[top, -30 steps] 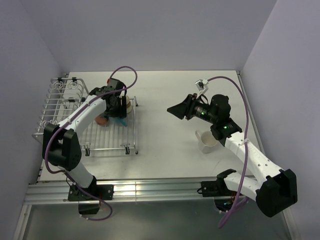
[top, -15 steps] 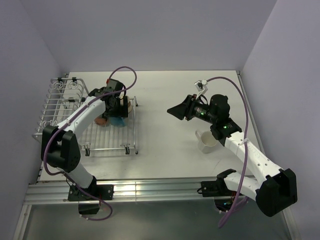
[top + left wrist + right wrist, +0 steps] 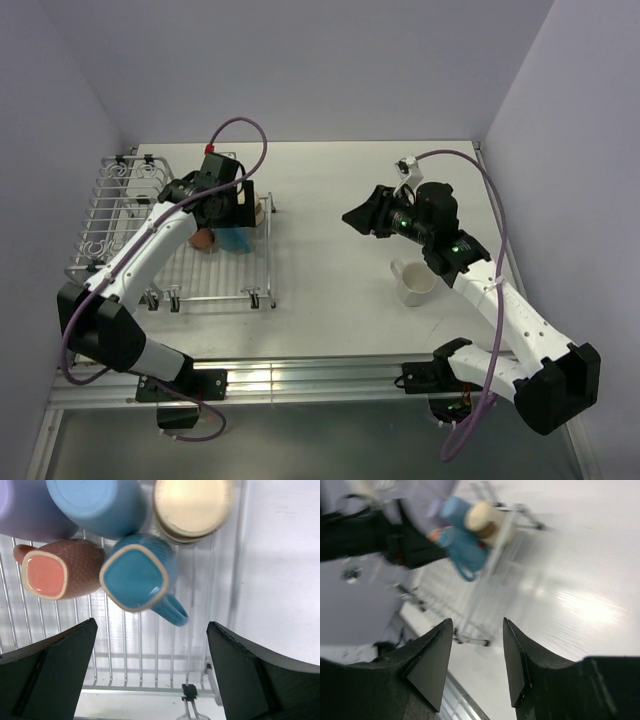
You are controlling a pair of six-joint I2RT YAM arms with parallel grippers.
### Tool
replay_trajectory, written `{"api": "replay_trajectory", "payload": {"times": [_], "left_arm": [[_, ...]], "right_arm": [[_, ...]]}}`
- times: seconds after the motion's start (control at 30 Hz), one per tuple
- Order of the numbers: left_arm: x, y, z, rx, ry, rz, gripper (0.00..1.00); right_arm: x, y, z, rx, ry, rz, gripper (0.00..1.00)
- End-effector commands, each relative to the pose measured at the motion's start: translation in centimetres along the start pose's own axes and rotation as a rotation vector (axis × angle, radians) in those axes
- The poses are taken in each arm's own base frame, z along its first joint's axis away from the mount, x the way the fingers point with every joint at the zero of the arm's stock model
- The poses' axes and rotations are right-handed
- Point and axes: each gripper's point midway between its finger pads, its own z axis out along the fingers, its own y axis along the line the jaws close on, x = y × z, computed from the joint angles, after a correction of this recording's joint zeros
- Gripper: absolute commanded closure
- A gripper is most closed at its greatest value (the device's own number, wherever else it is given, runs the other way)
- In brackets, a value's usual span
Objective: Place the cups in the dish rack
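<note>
In the left wrist view, several cups rest in the dish rack [image 3: 125, 655]: a lavender one [image 3: 20, 510], a light blue one [image 3: 97, 502] bottom up, one with a pale tan bottom [image 3: 192, 502], a salmon-pink one [image 3: 55, 572] and a mid-blue mug [image 3: 137, 575] with its handle toward the rack's near corner. My left gripper [image 3: 152, 675] hangs open above them, holding nothing. A cream-white mug [image 3: 415, 283] stands upright on the table under the right arm. My right gripper [image 3: 360, 218] is raised, open and empty, pointing toward the dish rack [image 3: 170, 235].
The rack's tall loops [image 3: 130, 185] rise at its far left end. The rack's right edge [image 3: 270, 250] and its feet border the bare white table [image 3: 330, 270]. Lilac walls close in the left, back and right sides.
My left gripper has opened, let go of the mid-blue mug in the rack, and drawn back above it. The right gripper has shifted slightly.
</note>
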Motion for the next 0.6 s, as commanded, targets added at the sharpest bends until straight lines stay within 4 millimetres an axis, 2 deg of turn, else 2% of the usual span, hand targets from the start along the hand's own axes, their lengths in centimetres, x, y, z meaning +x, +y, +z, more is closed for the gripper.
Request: {"api": "replay_trajectory", "payload": {"times": [0.0,0.13,0.23,0.37,0.47,0.57], "left_arm": [[-3.1,-1.4,-4.1,0.079,-0.148,-0.023,0.01],[-4.3,-3.0,-7.3,0.213,-0.256,-0.058,0.01],[-4.7,-4.3,-8.6,0.303,-0.286,-0.067,0.01],[-5.1,-5.5,-9.6,0.373,-0.297,-0.063,0.01],[-5.2,-6.2,-10.1,0.404,-0.306,-0.057,0.01],[-5.2,-6.4,-10.2,0.42,-0.306,-0.054,0.01]], "right_arm": [[-1.4,-3.5,-2.3,0.295,-0.053,-0.011,0.48],[-0.3,-6.3,-5.2,0.494,-0.038,-0.014,0.49],[0.8,-8.0,-7.8,0.606,-0.062,-0.002,0.49],[2.7,-9.2,-10.5,0.666,-0.076,0.021,0.48],[4.7,-10.2,-11.7,0.695,-0.049,0.023,0.48],[5.4,-10.3,-12.2,0.699,-0.043,0.026,0.48]]}}
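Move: The white mug, last on the table, stands about 17 cm to the right of the right gripper, level with it fore and aft and some 23 cm below; the rack's near rail is about 19 cm left and 6 cm ahead. From the left gripper the white mug is about 42 cm right and 6 cm back. The teal mug sits nearly under the left gripper, 2 cm ahead and 8 cm down, the salmon cup 7 cm left of it, the beige cup 6 cm ahead and 6 cm right of it. Swing the right gripper about 12 cm to the right towards the white mug, sinking and then also drawing back as it goes, while turning it some 30 degrees clockwise and tipping the half-open fingers down. Meanwhile lift the wide-open left gripper about 10 cm further clear of the teal mug, easing right and tilting its fingers up and to the right. ##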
